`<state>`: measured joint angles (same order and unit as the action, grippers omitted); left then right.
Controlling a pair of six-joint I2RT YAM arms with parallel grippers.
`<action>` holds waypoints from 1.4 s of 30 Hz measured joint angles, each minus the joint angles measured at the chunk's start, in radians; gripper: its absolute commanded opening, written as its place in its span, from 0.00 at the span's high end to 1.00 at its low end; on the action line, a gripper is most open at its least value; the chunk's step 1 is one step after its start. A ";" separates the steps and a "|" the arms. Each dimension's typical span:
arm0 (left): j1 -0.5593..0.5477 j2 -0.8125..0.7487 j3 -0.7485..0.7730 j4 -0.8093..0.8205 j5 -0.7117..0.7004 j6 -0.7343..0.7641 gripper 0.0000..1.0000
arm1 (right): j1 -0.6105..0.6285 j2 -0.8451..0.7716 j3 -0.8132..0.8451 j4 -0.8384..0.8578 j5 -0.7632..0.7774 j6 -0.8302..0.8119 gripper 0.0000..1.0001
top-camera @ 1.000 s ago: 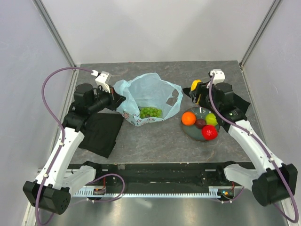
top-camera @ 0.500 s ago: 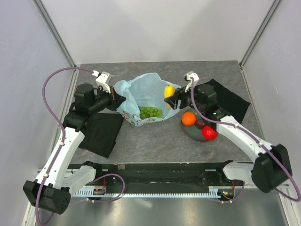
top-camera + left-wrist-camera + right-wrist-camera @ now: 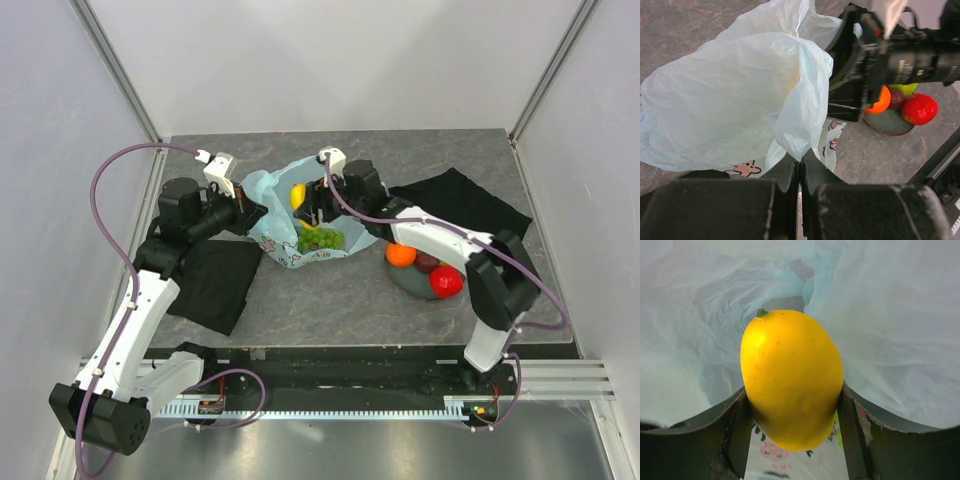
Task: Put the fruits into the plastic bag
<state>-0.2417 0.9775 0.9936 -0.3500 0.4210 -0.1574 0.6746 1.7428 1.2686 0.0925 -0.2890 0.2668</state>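
The light-blue plastic bag (image 3: 318, 215) lies open at the table's middle, with the green grape bunch (image 3: 320, 239) inside. My left gripper (image 3: 250, 212) is shut on the bag's left edge (image 3: 799, 145) and holds it up. Over the bag's mouth, my right gripper (image 3: 306, 203) is shut on the yellow oblong fruit (image 3: 791, 377), with bag film (image 3: 900, 330) all around it. An orange (image 3: 400, 254), a dark purple fruit (image 3: 427, 262) and a red apple (image 3: 446, 282) rest on the grey-blue plate (image 3: 412, 282). A green apple (image 3: 905, 89) peeks out behind them.
A black cloth (image 3: 215, 282) lies under the left arm and another (image 3: 465, 208) at the back right. Grey walls and metal posts enclose the table on three sides.
My right arm has swung left from above the plate to over the bag's mouth, carrying the yellow fruit. The left arm and the bag have stayed still.
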 measured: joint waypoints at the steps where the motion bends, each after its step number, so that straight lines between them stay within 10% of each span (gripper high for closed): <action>1: 0.000 0.000 0.000 0.000 0.000 0.000 0.99 | 0.011 0.035 0.032 -0.005 0.001 0.002 0.65; 7: 0.000 0.000 0.000 0.000 0.000 0.000 0.98 | 0.072 0.190 0.146 -0.049 0.001 0.022 0.60; 16: 0.000 0.002 0.000 0.000 0.001 0.000 0.98 | 0.095 0.246 0.180 -0.118 0.009 0.034 0.12; 26: 0.000 0.002 -0.002 0.000 0.001 0.000 0.98 | 0.093 0.219 0.172 -0.117 0.044 0.018 0.09; 42: 0.000 0.002 -0.002 0.000 0.001 0.000 0.99 | -0.013 -0.496 -0.250 -0.191 0.435 -0.003 0.02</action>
<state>-0.2417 0.9791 0.9913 -0.3496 0.4221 -0.1574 0.6617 1.2472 1.0187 -0.0982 0.1463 0.2634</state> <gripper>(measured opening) 0.025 0.976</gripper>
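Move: The mango is already in the right gripper. The pocket at the bag's near left bottom lies about 3 cm left of this hand, 5 cm back and some 14 cm below. The grapes sit around 4 cm to the hand's right, 5 cm back, equally low, and the orange roughly 23 cm right and 7 cm back. From the left gripper, still pinching the bag's rim, that pocket is about 6 cm right, level ahead, and 22 cm down. Lower the right gripper about 7 cm into the open bag while carrying the mango some 5 cm left, tipping the fingers slightly further down. Spread the fingers at the bottom to let go of the mango, then draw the empty hand up and out, about 18 cm to the right towards the plate side. Keep the left gripper still, shut on the bag's rim. ##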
